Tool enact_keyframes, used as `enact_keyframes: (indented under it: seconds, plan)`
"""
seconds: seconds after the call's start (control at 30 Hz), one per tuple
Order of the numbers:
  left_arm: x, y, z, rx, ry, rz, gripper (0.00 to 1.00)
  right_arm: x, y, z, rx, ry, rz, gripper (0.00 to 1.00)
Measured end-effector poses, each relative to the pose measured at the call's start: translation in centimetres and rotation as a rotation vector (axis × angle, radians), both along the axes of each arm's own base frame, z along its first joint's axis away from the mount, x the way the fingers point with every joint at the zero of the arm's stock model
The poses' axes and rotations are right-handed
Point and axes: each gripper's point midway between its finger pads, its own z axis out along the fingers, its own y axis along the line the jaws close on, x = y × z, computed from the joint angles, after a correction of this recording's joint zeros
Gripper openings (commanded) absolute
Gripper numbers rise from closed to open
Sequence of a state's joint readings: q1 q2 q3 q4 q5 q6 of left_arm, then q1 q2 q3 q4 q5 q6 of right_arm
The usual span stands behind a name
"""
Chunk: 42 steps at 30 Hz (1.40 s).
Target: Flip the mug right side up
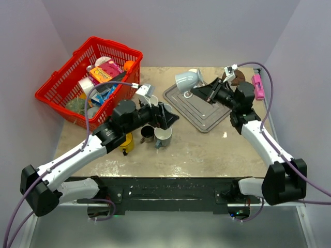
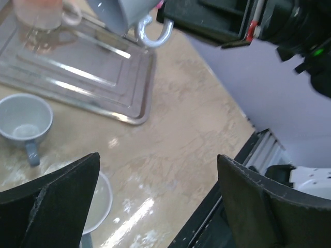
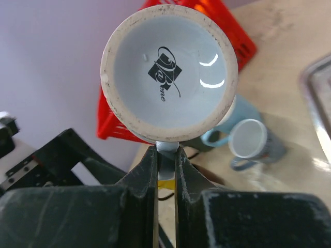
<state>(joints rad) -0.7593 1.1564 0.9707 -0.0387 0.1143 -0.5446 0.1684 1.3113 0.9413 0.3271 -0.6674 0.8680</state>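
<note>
A pale blue-grey mug (image 1: 187, 79) hangs in the air over the far edge of the metal tray (image 1: 207, 111), tipped on its side. My right gripper (image 1: 197, 92) is shut on its handle. In the right wrist view the mug (image 3: 169, 72) shows its underside with a printed logo, and the handle sits pinched in my right gripper (image 3: 166, 155). The left wrist view catches the same mug (image 2: 129, 13) at the top edge. My left gripper (image 1: 170, 118) stands open above the table near the middle, and nothing lies in my left gripper (image 2: 158, 175).
A red basket (image 1: 62, 88) full of packets stands at the back left. Upright mugs (image 1: 163, 137) and a dark cup (image 1: 147, 133) sit under my left arm, with a yellow object (image 1: 126, 143) beside them. A pink item (image 1: 257, 87) lies at the right edge.
</note>
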Motion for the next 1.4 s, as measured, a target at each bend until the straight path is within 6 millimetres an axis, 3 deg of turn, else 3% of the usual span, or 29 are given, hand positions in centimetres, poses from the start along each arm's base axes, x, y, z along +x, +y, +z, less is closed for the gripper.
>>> enact_keyframes:
  seconds: [0.17, 0.23, 0.33, 0.43, 0.67, 0.83, 0.97, 1.2, 1.4]
  plan:
    - [-0.7, -0.3, 7.1, -0.208, -0.157, -0.029, 0.99, -4.7, 3.2, 6.8, 0.129, -0.125, 0.091, 0.0]
    - [-1.0, -0.2, 8.8, -0.27, -0.203, -0.036, 0.99, -6.5, 4.2, 9.0, 0.176, -0.173, 0.132, 0.0]
    - [-1.3, 0.0, 10.5, -0.337, -0.248, -0.038, 0.99, -8.8, 4.9, 11.2, 0.235, -0.224, 0.179, 0.0]
    - [-1.6, 0.3, 11.4, -0.391, -0.277, -0.037, 0.99, -9.8, 4.8, 12.6, 0.28, -0.26, 0.186, 0.0]
    - [-2.3, 1.1, 13.8, -0.529, -0.325, -0.029, 0.94, -10.9, 4.8, 14.2, 0.339, -0.297, 0.195, 0.0]
    - [-2.7, 0.8, 15.4, -0.611, -0.348, -0.058, 0.85, -11.7, 5.2, 14.7, 0.366, -0.313, 0.219, 0.0]
    - [-2.4, 0.1, 15.2, -0.631, -0.33, -0.08, 0.78, -12.2, 5.4, 15.0, 0.384, -0.325, 0.236, 0.0]
    - [-2.4, -0.8, 15.2, -0.659, -0.306, -0.114, 0.57, -12.8, 5.5, 15.5, 0.401, -0.347, 0.254, 0.0]
    - [-2.7, -0.8, 16.0, -0.68, -0.322, -0.131, 0.54, -12.9, 5.8, 15.2, 0.407, -0.349, 0.261, 0.0]
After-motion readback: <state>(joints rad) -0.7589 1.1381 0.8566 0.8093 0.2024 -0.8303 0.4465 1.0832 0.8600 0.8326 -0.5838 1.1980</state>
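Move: The right hand already pinches the mug by its handle; the mug's body lies about 4 cm ahead of that hand and 2 cm above. The open left gripper is about 11 cm back of the right hand, 7 cm to its left and 2 cm lower. From the left hand the held mug is some 15 cm ahead, 6 cm right and 4 cm up; the white mug stands 4 cm left, level fore and aft, and 14 cm below, the small grey mug 11 cm ahead, 3 cm left and 15 cm below. Keeping its pinch on the handle, the right hand lifts the mug about 15 cm while drawing it back nearly as far and somewhat left towards the left gripper, turning it roughly a third of a right angle and slowing over the second half. The left hand rises steeply above the standing mugs, tipping its fingers from slightly down to well up towards the mouth side of the held mug, then halts its climb and shuts about halfway around the handle's free side, with no touch to be seen yet. ##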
